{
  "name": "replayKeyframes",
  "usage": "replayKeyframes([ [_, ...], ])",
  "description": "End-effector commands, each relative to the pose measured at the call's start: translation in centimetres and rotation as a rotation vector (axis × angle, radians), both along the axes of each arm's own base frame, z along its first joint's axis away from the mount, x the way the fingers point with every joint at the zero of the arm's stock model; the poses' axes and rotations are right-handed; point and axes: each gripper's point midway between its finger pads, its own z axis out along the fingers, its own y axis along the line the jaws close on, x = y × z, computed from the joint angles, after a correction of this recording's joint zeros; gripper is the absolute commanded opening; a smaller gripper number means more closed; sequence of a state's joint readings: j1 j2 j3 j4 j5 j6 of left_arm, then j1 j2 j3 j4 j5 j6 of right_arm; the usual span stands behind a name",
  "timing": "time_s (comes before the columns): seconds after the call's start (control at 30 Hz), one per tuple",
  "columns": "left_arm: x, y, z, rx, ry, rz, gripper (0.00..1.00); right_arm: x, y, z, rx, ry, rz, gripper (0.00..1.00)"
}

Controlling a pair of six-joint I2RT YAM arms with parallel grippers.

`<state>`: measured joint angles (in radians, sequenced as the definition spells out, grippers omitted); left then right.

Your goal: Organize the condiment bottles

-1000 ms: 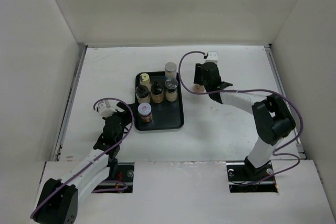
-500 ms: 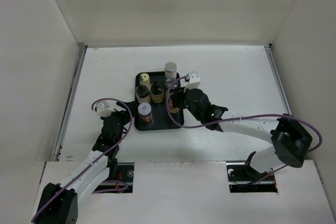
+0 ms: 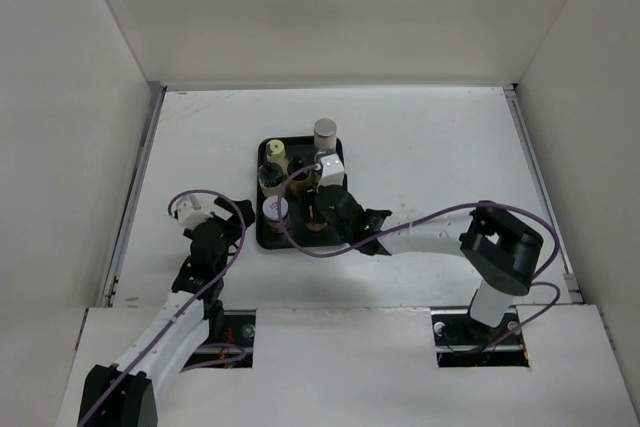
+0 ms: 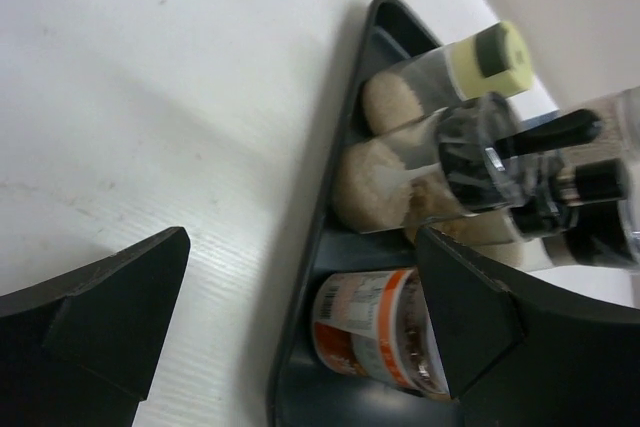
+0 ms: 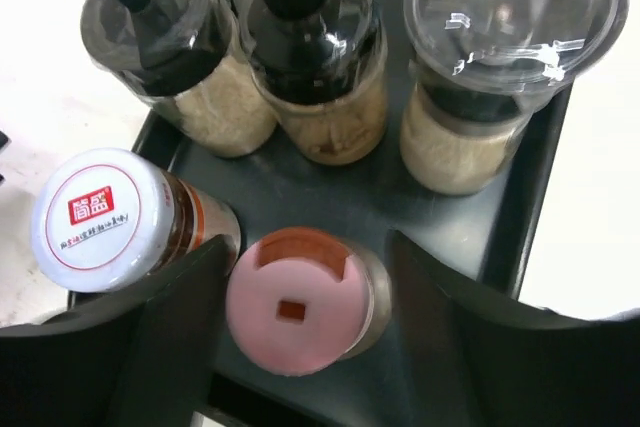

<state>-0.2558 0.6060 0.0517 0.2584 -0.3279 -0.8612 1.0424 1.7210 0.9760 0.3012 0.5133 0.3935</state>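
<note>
My right gripper (image 5: 305, 292) is shut on a pink-capped jar (image 5: 298, 312) with brown contents, at the front of the black tray (image 5: 300, 197). Beside it stands a white-capped jar with an orange label (image 5: 97, 219). Behind stand a grinder with a black knob (image 5: 170, 57), a black-capped jar (image 5: 320, 57) and a clear-lidded jar (image 5: 500, 67). In the top view the right gripper (image 3: 318, 215) covers the tray's front middle. My left gripper (image 4: 300, 327) is open and empty at the tray's left edge (image 4: 310, 277), facing the orange-label jar (image 4: 375, 327).
A pale-yellow-capped jar (image 3: 275, 150) and a grey-capped jar (image 3: 325, 130) stand at the tray's back. My left gripper (image 3: 222, 237) is just left of the tray's front corner. White walls close the table on three sides.
My right arm swung left from the table right of the tray to over the tray's front, carrying the pink-capped jar. My left gripper drew back slightly toward the near left.
</note>
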Motion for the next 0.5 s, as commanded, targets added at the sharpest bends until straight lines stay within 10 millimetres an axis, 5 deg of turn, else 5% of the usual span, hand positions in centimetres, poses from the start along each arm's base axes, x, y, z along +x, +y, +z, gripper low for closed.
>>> replayKeyframes([
  [0.0, 0.3, 0.2, 0.3, -0.008, 0.018, 0.007, 1.0, 0.1, 1.3, 1.8, 0.034, -0.053, -0.024, 0.79],
  [0.07, 0.4, 0.3, 0.1, -0.011, 0.035, 0.017, 1.0, -0.2, 0.8, 3.5, 0.041, -0.092, -0.037, 1.0],
  [0.27, 0.4, 0.6, 0.6, -0.003, 0.076, 0.027, 1.0, -1.0, -3.3, 9.6, 0.116, -0.187, -0.103, 1.0],
  [0.47, 0.0, 1.9, 0.8, 0.026, 0.137, 0.072, 1.0, -1.5, -12.9, 11.9, 0.192, -0.247, -0.288, 1.0],
])
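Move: Between the right fingers, in the near right part of the tray, is the pink-capped bottle, its middle about 1 cm below the hand point. The white-lidded jar stands some 9 cm to its left, level with it; the brown bottle about 9 cm farther out and 4 cm left, the clear-lidded shaker 9 cm farther out and 3 cm right. From the left hand the pink-capped bottle lies about 20 cm right, 2 cm ahead. Spreading to fully open, the right fingers let go of the pink-capped bottle with the hand almost still; then the hand climbs about 11 cm and swings some 8 cm right, slightly back, clear of the bottle and towards the tray's right edge, fingertips tilting up. The empty left hand, still open left of the tray, dips about 2 cm, then comes most of the way back up, its fingers tipping down a little. ##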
